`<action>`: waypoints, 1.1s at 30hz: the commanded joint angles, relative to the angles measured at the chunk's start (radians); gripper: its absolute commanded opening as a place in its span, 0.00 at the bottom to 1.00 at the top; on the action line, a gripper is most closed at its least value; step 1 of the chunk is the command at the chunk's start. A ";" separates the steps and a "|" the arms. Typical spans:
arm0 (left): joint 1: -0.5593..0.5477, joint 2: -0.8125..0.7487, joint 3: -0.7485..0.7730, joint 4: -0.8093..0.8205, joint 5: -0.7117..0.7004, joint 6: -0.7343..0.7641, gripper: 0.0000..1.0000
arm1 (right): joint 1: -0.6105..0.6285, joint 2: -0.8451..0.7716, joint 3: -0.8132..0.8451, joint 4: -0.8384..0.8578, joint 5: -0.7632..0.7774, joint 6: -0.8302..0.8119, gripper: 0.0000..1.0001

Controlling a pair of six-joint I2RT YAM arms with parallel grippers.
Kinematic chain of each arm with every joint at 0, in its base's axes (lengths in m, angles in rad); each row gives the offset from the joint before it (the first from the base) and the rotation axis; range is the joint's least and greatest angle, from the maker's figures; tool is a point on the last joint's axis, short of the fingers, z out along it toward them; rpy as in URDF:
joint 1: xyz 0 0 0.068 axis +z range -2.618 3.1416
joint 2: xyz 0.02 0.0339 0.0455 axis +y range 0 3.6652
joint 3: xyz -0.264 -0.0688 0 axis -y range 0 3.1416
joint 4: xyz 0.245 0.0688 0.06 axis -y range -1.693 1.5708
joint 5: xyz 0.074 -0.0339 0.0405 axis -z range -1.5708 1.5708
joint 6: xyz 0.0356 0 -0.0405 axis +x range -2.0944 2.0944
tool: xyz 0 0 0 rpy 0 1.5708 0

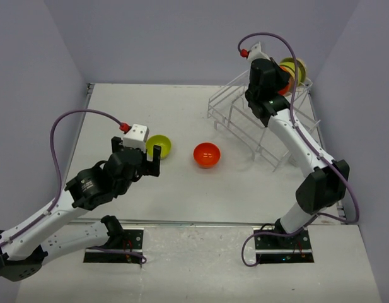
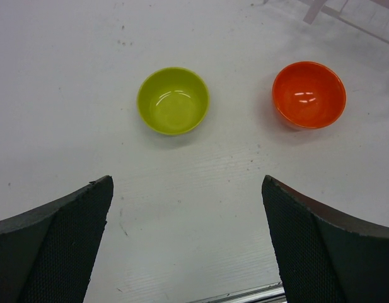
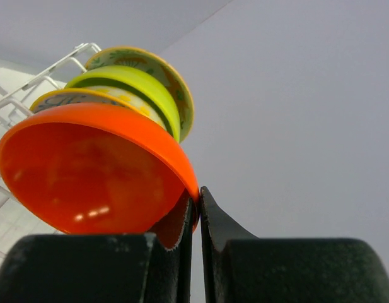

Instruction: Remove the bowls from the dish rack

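A yellow-green bowl [image 1: 159, 146] and an orange-red bowl [image 1: 207, 154] sit upright on the table; both show in the left wrist view, yellow-green bowl [image 2: 173, 100], orange-red bowl [image 2: 309, 93]. My left gripper [image 1: 147, 161] is open and empty just near of the yellow-green bowl. My right gripper [image 3: 198, 197] is up at the white dish rack [image 1: 238, 113], shut on the rim of another orange-red bowl [image 3: 87, 170]. Behind it stand a cream patterned bowl [image 3: 106, 98], a yellow-green bowl [image 3: 140, 85] and another patterned bowl [image 3: 162, 72].
The rack fills the table's far right corner. The table's metal front edge [image 2: 244, 295] shows at the bottom of the left wrist view. Purple walls close in on the left, back and right.
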 commanded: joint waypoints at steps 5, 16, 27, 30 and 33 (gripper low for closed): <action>0.003 0.054 0.080 0.099 -0.015 -0.051 1.00 | 0.030 -0.145 0.034 0.072 0.052 0.054 0.00; 0.001 0.314 0.265 0.478 0.195 -0.027 1.00 | 0.179 -0.314 0.077 -0.663 -0.640 1.033 0.00; 0.001 0.537 0.382 0.369 0.102 -0.088 0.78 | 0.283 -0.400 -0.121 -0.590 -0.798 1.222 0.00; 0.001 0.551 0.381 0.381 0.080 -0.088 0.62 | 0.292 -0.411 -0.155 -0.570 -0.832 1.239 0.00; 0.001 0.568 0.390 0.388 0.057 -0.085 0.24 | 0.297 -0.427 -0.196 -0.542 -0.855 1.257 0.00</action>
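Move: The orange bowl already pinched in the right hand hangs about 5 cm below its fingertips and lies from the left hand some 25 cm ahead, 46 cm right and 6 cm higher. The empty, open left gripper is roughly 48 cm left of the right hand, 25 cm back and 11 cm lower. From the left hand, the table's orange bowl sits about 19 cm ahead and 20 cm right, the green bowl 22 cm straight ahead, both some 23 cm below. The held orange bowl rises slightly, then goes left about 20 cm, back some 16 cm and down towards the left gripper, the right wrist rolling its left side up some 65 degrees with its rim grip kept. The left hand arcs right about 15 cm and forward 9 cm, up and partly down again, and closes its fingers over the bowl's free rim. ##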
